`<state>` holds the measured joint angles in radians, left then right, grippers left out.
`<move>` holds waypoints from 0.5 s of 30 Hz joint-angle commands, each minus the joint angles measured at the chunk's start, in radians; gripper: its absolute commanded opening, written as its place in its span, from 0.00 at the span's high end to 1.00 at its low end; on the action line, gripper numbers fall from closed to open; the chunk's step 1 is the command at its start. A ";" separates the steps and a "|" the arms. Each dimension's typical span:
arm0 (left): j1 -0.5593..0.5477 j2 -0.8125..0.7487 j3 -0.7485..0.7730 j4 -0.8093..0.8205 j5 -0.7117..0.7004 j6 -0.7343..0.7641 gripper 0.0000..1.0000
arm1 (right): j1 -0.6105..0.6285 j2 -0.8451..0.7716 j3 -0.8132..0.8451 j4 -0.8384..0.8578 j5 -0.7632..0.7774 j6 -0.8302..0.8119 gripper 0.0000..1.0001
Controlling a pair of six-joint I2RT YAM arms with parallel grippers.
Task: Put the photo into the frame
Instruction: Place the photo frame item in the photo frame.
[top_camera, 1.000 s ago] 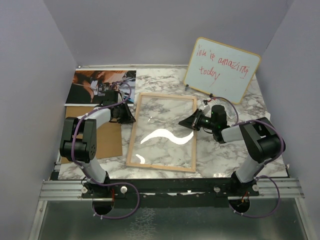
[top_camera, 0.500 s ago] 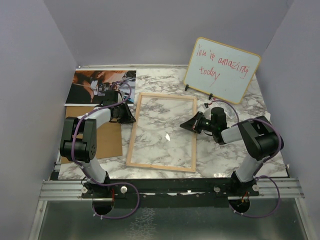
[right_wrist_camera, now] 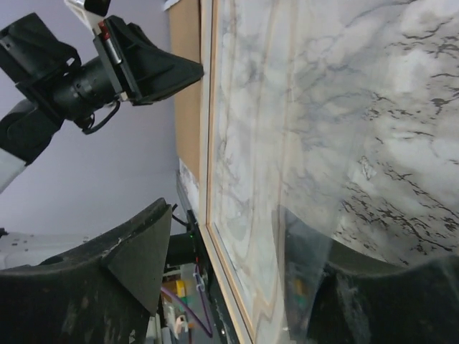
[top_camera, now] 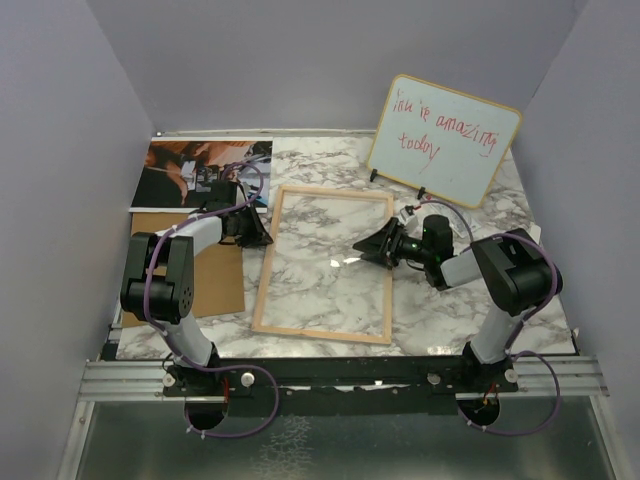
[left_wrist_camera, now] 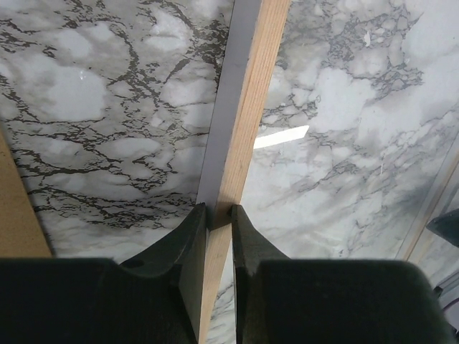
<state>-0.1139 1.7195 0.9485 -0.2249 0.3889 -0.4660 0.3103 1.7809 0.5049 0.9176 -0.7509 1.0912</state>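
Observation:
The frame (top_camera: 320,265) lies flat on the marble table, light wood rails around a clear pane. My left gripper (top_camera: 262,234) is shut on its left rail; the left wrist view shows the wooden frame rail (left_wrist_camera: 247,115) pinched between the tips of the left gripper (left_wrist_camera: 219,211). My right gripper (top_camera: 368,249) stands open at the right rail. In the right wrist view the frame (right_wrist_camera: 215,236) runs between the jaws of the right gripper (right_wrist_camera: 226,215), one finger seen through the pane. The photo (top_camera: 200,172) lies at the back left, partly hidden by the left arm.
A plain brown backing board (top_camera: 218,280) lies left of the frame, under the left arm. A wood-rimmed whiteboard (top_camera: 445,140) with red writing leans at the back right. Purple walls close in the table on three sides.
My right gripper has opened and shifted slightly left at the frame's right rail. The bright glare on the pane has shrunk to a small spot. The left arm has not moved.

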 commanded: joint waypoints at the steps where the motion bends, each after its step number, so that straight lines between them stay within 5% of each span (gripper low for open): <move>1: -0.015 0.059 -0.042 -0.066 -0.047 0.010 0.83 | 0.001 0.015 -0.023 0.062 -0.093 0.023 0.35; 5: -0.014 0.047 -0.056 -0.053 -0.054 -0.002 0.84 | 0.005 -0.015 -0.029 0.002 -0.116 -0.013 0.40; 11: -0.014 0.034 -0.078 -0.033 -0.057 -0.019 0.86 | 0.012 0.001 -0.015 0.040 -0.133 0.052 0.86; 15: -0.014 0.019 -0.099 -0.005 -0.062 -0.029 0.87 | 0.012 -0.024 -0.009 0.037 -0.146 0.104 0.99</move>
<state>-0.1143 1.7069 0.9173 -0.1783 0.3901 -0.4900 0.3141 1.7813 0.4892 0.9314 -0.8478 1.1355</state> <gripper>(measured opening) 0.179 0.044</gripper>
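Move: Over the right part of the frame, the open right fingers straddle the raised right side of the clear sheet, whose middle lies some 7 cm to their left, about 2 cm back and 4 cm below. The frame's right rail has its middle about 6 cm right, 3 cm back and 5 cm below; the far rail's middle is roughly 13 cm ahead, 5 cm left and 5 cm below. From the left hand, the clear sheet's middle is about 12 cm right and 4 cm back, slightly lower. Drawing back about 2 cm above the frame's right part, level at first, the right hand turns slightly counter-clockwise and shuts its wide-open fingers at the clear sheet's right edge; whether they pinch the sheet can't be seen. The left hand stays put and keeps its pinch on the frame's left rail. ##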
